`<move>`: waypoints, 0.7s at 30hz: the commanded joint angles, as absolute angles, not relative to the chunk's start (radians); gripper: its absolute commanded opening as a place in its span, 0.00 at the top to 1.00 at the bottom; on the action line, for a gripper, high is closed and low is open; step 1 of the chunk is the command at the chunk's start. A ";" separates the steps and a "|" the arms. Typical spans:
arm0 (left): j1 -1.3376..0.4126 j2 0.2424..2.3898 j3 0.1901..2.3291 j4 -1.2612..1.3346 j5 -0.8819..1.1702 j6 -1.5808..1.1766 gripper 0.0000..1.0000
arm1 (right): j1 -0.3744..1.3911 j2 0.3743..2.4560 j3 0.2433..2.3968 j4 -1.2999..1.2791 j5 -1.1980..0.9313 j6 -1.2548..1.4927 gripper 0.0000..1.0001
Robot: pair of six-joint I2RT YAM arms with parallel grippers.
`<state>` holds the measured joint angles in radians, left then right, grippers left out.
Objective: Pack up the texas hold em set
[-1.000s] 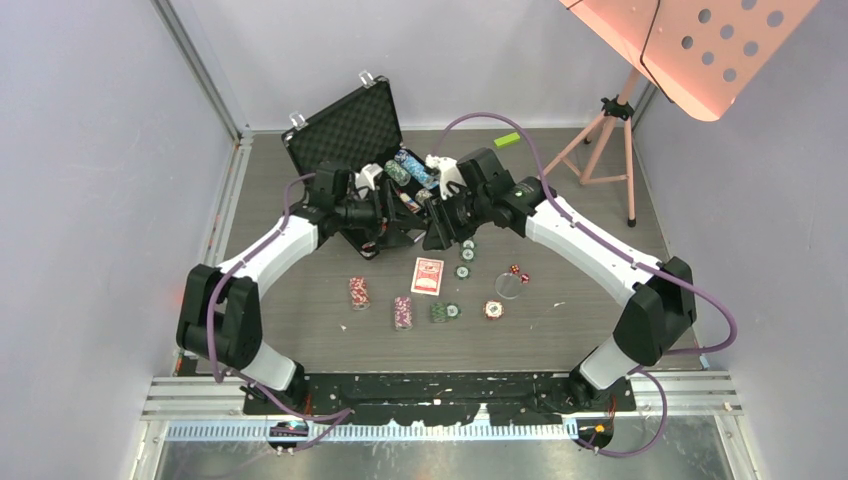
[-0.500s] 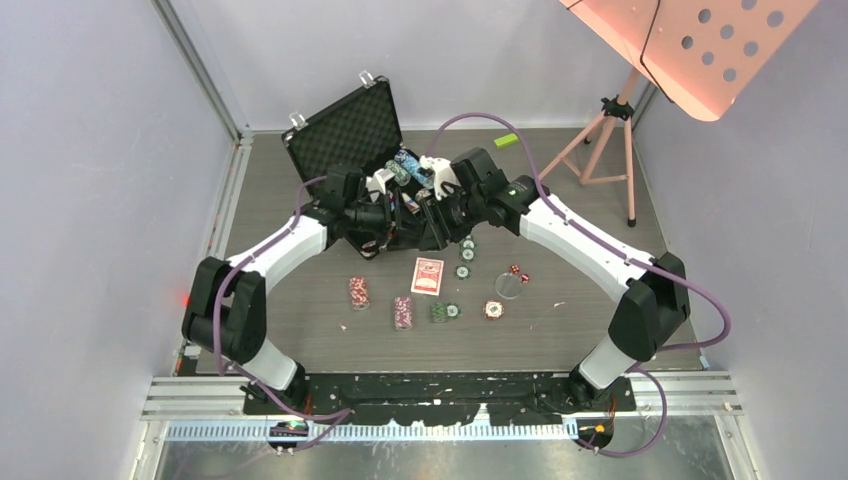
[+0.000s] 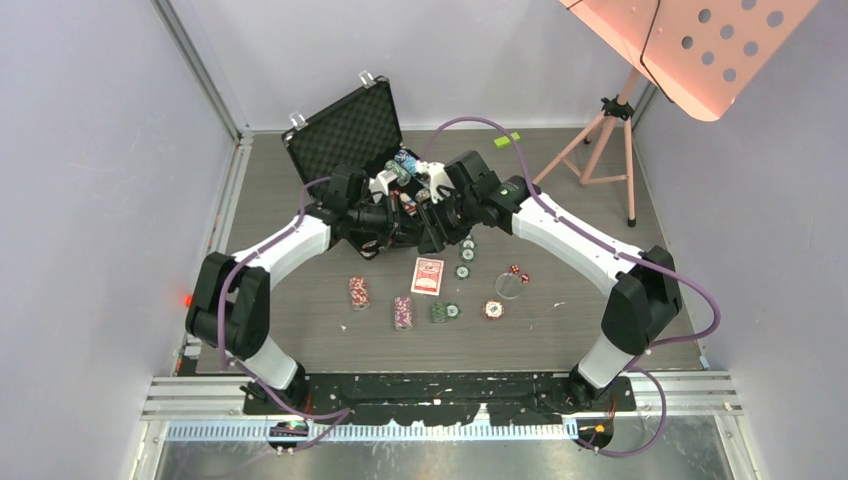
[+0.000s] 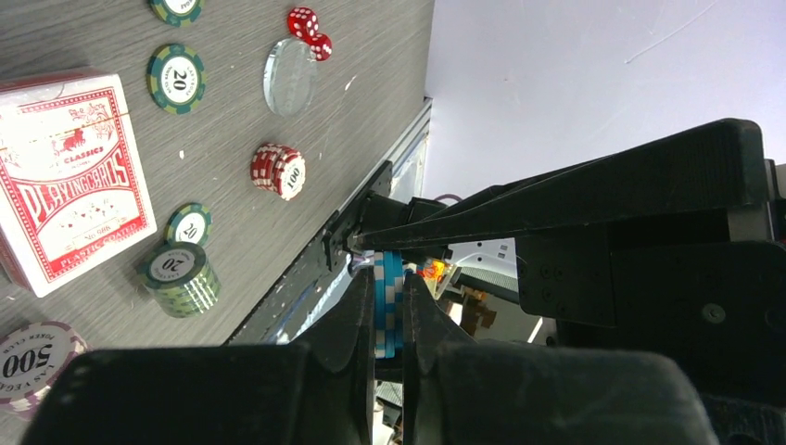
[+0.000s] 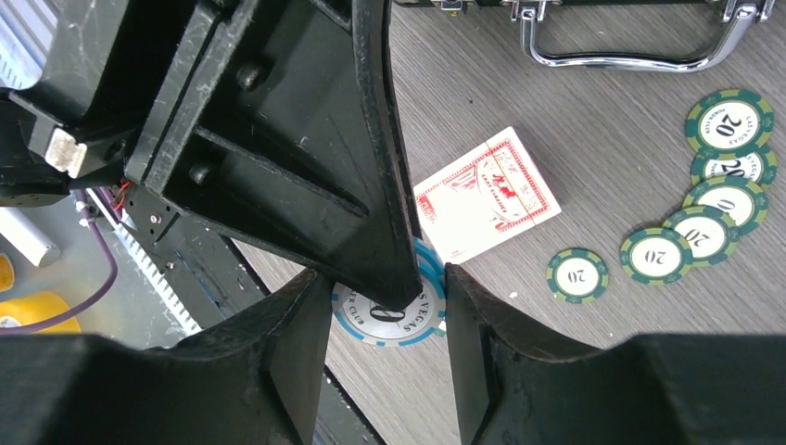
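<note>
The black briefcase (image 3: pixel 345 125) stands open at the back, with chip stacks (image 3: pixel 403 162) at its front. My two grippers meet just in front of it, above the table. The left gripper (image 4: pixel 389 278) is shut flat on a few blue-and-white chips (image 4: pixel 390 301). Those same blue chips (image 5: pixel 361 320) sit edge to edge between the fingers of the right gripper (image 5: pixel 385 278), which is about half open around them. On the table lie the red-backed card deck (image 3: pixel 427 276), red dice (image 3: pixel 518 272), green chips (image 3: pixel 465 255) and red chip stacks (image 3: pixel 358 292).
A clear round disc (image 3: pixel 508 287) lies by the dice. A small green block (image 3: pixel 506 140) sits at the back, and a pink tripod stand (image 3: pixel 605 130) is at the back right. The briefcase handle (image 5: pixel 621 60) shows in the right wrist view.
The left gripper has closed onto the blue chips that the right gripper holds. The left gripper has shifted slightly right and away from the briefcase; the right one has barely moved.
</note>
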<state>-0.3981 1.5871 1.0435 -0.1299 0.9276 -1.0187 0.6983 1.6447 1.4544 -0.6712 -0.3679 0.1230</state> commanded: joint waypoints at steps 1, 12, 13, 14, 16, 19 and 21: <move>-0.405 1.597 1.078 -0.117 0.953 -0.978 1.00 | 0.702 1.632 1.478 -0.608 -0.341 0.129 0.41; -0.403 1.652 1.197 -0.284 0.809 -0.795 1.00 | 0.696 1.519 1.353 -0.535 -0.196 0.177 0.00; -0.403 1.655 1.216 -0.303 0.777 -0.757 1.00 | 0.691 1.500 1.320 -0.521 -0.167 0.186 0.00; -0.404 1.660 1.234 -0.325 0.724 -0.730 1.00 | 0.689 1.456 1.301 -0.489 -0.147 0.203 0.00; -0.414 1.662 1.261 -0.346 0.570 -0.684 1.00 | 0.685 1.378 1.238 -0.434 -0.067 0.235 0.00; -0.444 1.670 1.298 -0.301 0.416 -0.622 1.00 | 0.683 1.264 1.138 -0.375 0.154 0.266 0.03; -0.470 1.693 1.336 -0.278 0.331 -0.552 1.00 | 0.683 1.179 1.085 -0.344 0.270 0.284 0.04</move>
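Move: The left hand pinches the blue chips it takes to the chip case, whose tray centre lies about 19 cm ahead and 11 cm left, some 13 cm lower. The handle is about 14 cm ahead and 4 cm left; the playing cards lie almost below, 3 cm ahead and 2 cm left. The right hand is on the same chips; from it the green chips lie about 11 cm ahead and 6 cm right, the loose blue chip some 19 cm ahead and 12 cm right, both some 16 cm below. The right hand opens from half to full width and gives up its grip on the blue chips, dipping nearly 2 cm before it draws off about 7 cm to its right and rises again, swinging some 20 degrees clockwise. The left hand keeps the blue chips pinched, first sinks a little and then speeds up forward towards the chip case, about 6 cm forward and 2.5 cm down in all, its right-pointing fingers tipping further down as the wrist rolls. ##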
